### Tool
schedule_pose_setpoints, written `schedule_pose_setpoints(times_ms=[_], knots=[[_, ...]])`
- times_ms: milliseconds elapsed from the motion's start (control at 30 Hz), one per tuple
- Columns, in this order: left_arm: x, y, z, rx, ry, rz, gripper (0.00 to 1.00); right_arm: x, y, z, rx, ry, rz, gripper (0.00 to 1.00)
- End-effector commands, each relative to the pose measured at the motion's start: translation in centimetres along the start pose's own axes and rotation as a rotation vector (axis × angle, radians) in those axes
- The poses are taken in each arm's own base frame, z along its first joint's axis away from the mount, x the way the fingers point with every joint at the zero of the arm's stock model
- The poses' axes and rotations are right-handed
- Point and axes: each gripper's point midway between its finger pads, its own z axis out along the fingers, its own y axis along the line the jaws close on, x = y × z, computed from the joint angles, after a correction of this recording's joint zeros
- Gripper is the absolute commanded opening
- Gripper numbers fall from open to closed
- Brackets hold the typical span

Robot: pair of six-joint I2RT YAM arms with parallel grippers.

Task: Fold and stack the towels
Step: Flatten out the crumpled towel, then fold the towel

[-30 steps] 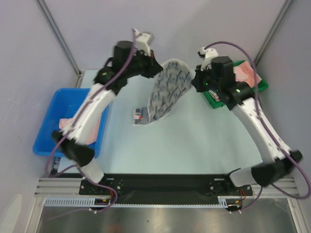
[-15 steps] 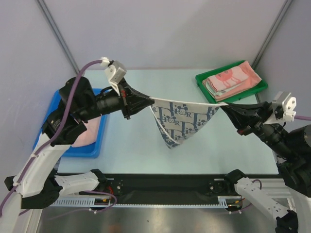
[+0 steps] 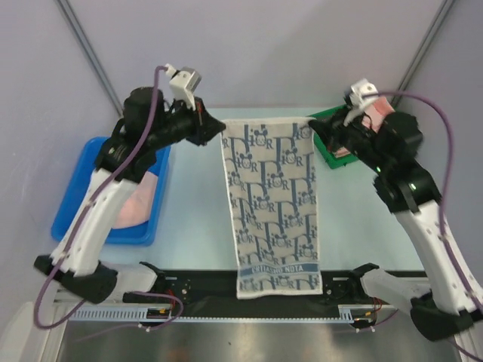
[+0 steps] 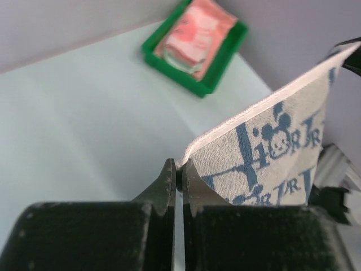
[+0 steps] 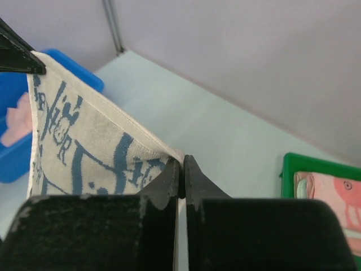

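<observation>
A white towel with a blue pattern [image 3: 273, 204] hangs spread out flat between my two grippers, its lower edge reaching the near rail. My left gripper [image 3: 220, 131] is shut on its top left corner [image 4: 192, 151]. My right gripper [image 3: 313, 128] is shut on its top right corner [image 5: 169, 153]. Folded salmon-pink towels [image 3: 371, 113] lie stacked in the green tray [image 3: 330, 160] at the back right; they also show in the left wrist view [image 4: 198, 35]. Another pink towel [image 3: 139, 197] lies in the blue bin [image 3: 75, 204] at the left.
A black rail [image 3: 196, 283] runs along the near table edge, between the arm bases. Grey walls with metal posts [image 3: 90, 53] close the back and sides. The pale table top [image 3: 189, 204] lies under the hanging towel.
The patterned towel was hanging in a crumpled point between the grippers; now it hangs full length and flat. Both grippers have moved back and closer together, holding the top corners.
</observation>
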Motion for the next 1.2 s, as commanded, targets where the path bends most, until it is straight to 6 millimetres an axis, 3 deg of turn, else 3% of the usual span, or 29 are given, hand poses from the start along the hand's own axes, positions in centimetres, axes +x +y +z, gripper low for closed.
schedule_pose_setpoints(times_ms=[0, 33, 67, 100, 133, 167, 200, 233, 267, 300, 333, 367, 400, 433, 500, 533, 600, 633, 700, 767, 800, 833, 867, 900, 933, 967, 1033, 1133, 1167], knots=[[1.5, 6.9, 5.6, -0.055, 0.072, -0.024, 0.00, 4.7, -4.2, 7.2, -0.017, 0.059, 0.023, 0.00], [1.9, 8.3, 7.0, -0.058, 0.087, -0.026, 0.00, 6.1, -4.9, 8.8, -0.027, 0.075, 0.036, 0.00], [2.5, 10.5, 9.8, -0.063, 0.107, -0.023, 0.00, 6.4, -5.4, 10.7, -0.049, 0.047, 0.021, 0.00], [3.1, 12.3, 11.3, -0.051, 0.122, -0.038, 0.00, 10.7, -6.7, 13.9, -0.063, 0.123, 0.038, 0.00], [3.2, 13.8, 12.6, -0.049, 0.124, -0.040, 0.00, 12.0, -7.2, 15.4, -0.079, 0.133, 0.036, 0.00], [1.8, 14.9, 13.5, -0.049, 0.103, -0.023, 0.00, 12.0, -8.0, 17.2, -0.088, 0.114, 0.019, 0.00], [5.0, 19.3, 16.5, -0.082, 0.174, -0.078, 0.00, 12.5, -8.8, 18.8, -0.102, 0.103, -0.006, 0.00], [5.2, 20.5, 17.5, -0.071, 0.184, -0.088, 0.00, 16.6, -9.8, 21.3, -0.119, 0.165, 0.018, 0.00], [4.0, 22.2, 18.2, -0.095, 0.168, -0.061, 0.00, 15.5, -10.2, 22.7, -0.157, 0.134, -0.001, 0.00], [6.6, 25.1, 20.1, -0.131, 0.221, -0.077, 0.00, 16.0, -10.8, 23.7, -0.172, 0.136, -0.005, 0.00], [7.4, 26.1, 20.9, -0.140, 0.243, -0.071, 0.00, 19.8, -11.8, 25.3, -0.180, 0.190, 0.012, 0.00], [6.2, 26.5, 21.3, -0.132, 0.215, -0.033, 0.00, 20.2, -12.3, 25.9, -0.179, 0.191, 0.005, 0.00], [6.4, 27.3, 21.6, -0.128, 0.211, -0.031, 0.00, 19.5, -13.0, 26.7, -0.172, 0.170, -0.017, 0.00], [6.6, 27.8, 22.3, -0.113, 0.199, -0.021, 0.00, 21.5, -13.5, 26.9, -0.172, 0.210, -0.010, 0.00], [7.6, 27.9, 22.4, -0.081, 0.204, -0.020, 0.00, 22.4, -13.9, 26.8, -0.160, 0.229, -0.017, 0.00], [6.8, 27.5, 22.2, -0.070, 0.180, -0.003, 0.00, 23.0, -13.9, 26.6, -0.155, 0.239, -0.015, 0.00], [8.5, 27.2, 21.8, -0.052, 0.214, 0.018, 0.00, 22.8, -13.9, 26.0, -0.144, 0.238, -0.024, 0.00], [8.7, 27.0, 21.5, -0.045, 0.217, 0.020, 0.00, 24.0, -13.5, 25.2, -0.147, 0.267, -0.010, 0.00], [9.3, 25.3, 20.2, -0.010, 0.231, 0.022, 0.00, 23.7, -12.4, 23.7, -0.163, 0.294, 0.004, 0.00], [10.1, 24.0, 18.7, -0.005, 0.256, 0.023, 0.00, 26.0, -11.0, 21.9, -0.154, 0.382, 0.040, 0.00], [10.5, 23.4, 18.3, -0.008, 0.267, 0.028, 0.00, 24.7, -10.5, 20.9, -0.139, 0.377, 0.032, 0.00], [11.0, 22.8, 17.8, -0.007, 0.281, 0.026, 0.00, 25.0, -10.1, 20.2, -0.123, 0.396, 0.036, 0.00], [11.8, 21.9, 16.5, -0.008, 0.297, 0.017, 0.00, 26.9, -9.3, 18.7, -0.108, 0.460, 0.063, 0.00], [12.5, 21.4, 16.2, -0.009, 0.307, 0.013, 0.00, 25.9, -8.4, 18.0, -0.102, 0.454, 0.080, 0.00], [13.0, 20.9, 15.7, -0.009, 0.313, 0.010, 0.00, 26.2, -7.8, 17.2, -0.097, 0.469, 0.099, 0.00], [15.2, 20.5, 15.1, -0.007, 0.353, -0.023, 0.00, 27.7, -7.0, 16.0, -0.091, 0.510, 0.133, 0.00], [15.6, 18.9, 13.8, 0.019, 0.350, -0.034, 0.00, 27.4, -5.7, 14.6, -0.071, 0.519, 0.178, 0.00], [19.7, 16.4, 12.1, 0.039, 0.437, -0.080, 0.00, 29.5, -3.7, 11.4, -0.045, 0.606, 0.238, 0.00], [20.4, 16.4, 11.6, 0.028, 0.451, -0.085, 0.00, 28.9, -3.4, 11.2, -0.041, 0.599, 0.235, 0.00]])
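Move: Both grippers already pinch the far corners of the towel, which hangs between them. The clear patch of table where it will lie has its middle about 12 cm ahead of the left hand, 8 cm to its right and 36 cm below. From the right hand that patch is 12 cm ahead, 12 cm left and 38 cm below. The blue bin stands some 33 cm left of the left hand and 12 cm ahead; the green tray is roughly 30 cm ahead of the right hand and 20 cm to its right, both at table height. Keeping their pinch on the towel's two far corners, both hands swing it quickly forward and down together, nearly 30 cm each way, out over the table. They then turn back at almost level height, drawing the held hem about 15 cm towards the base. The fingers end tipped further down, some 20 degrees on the left and 30 on the right. ##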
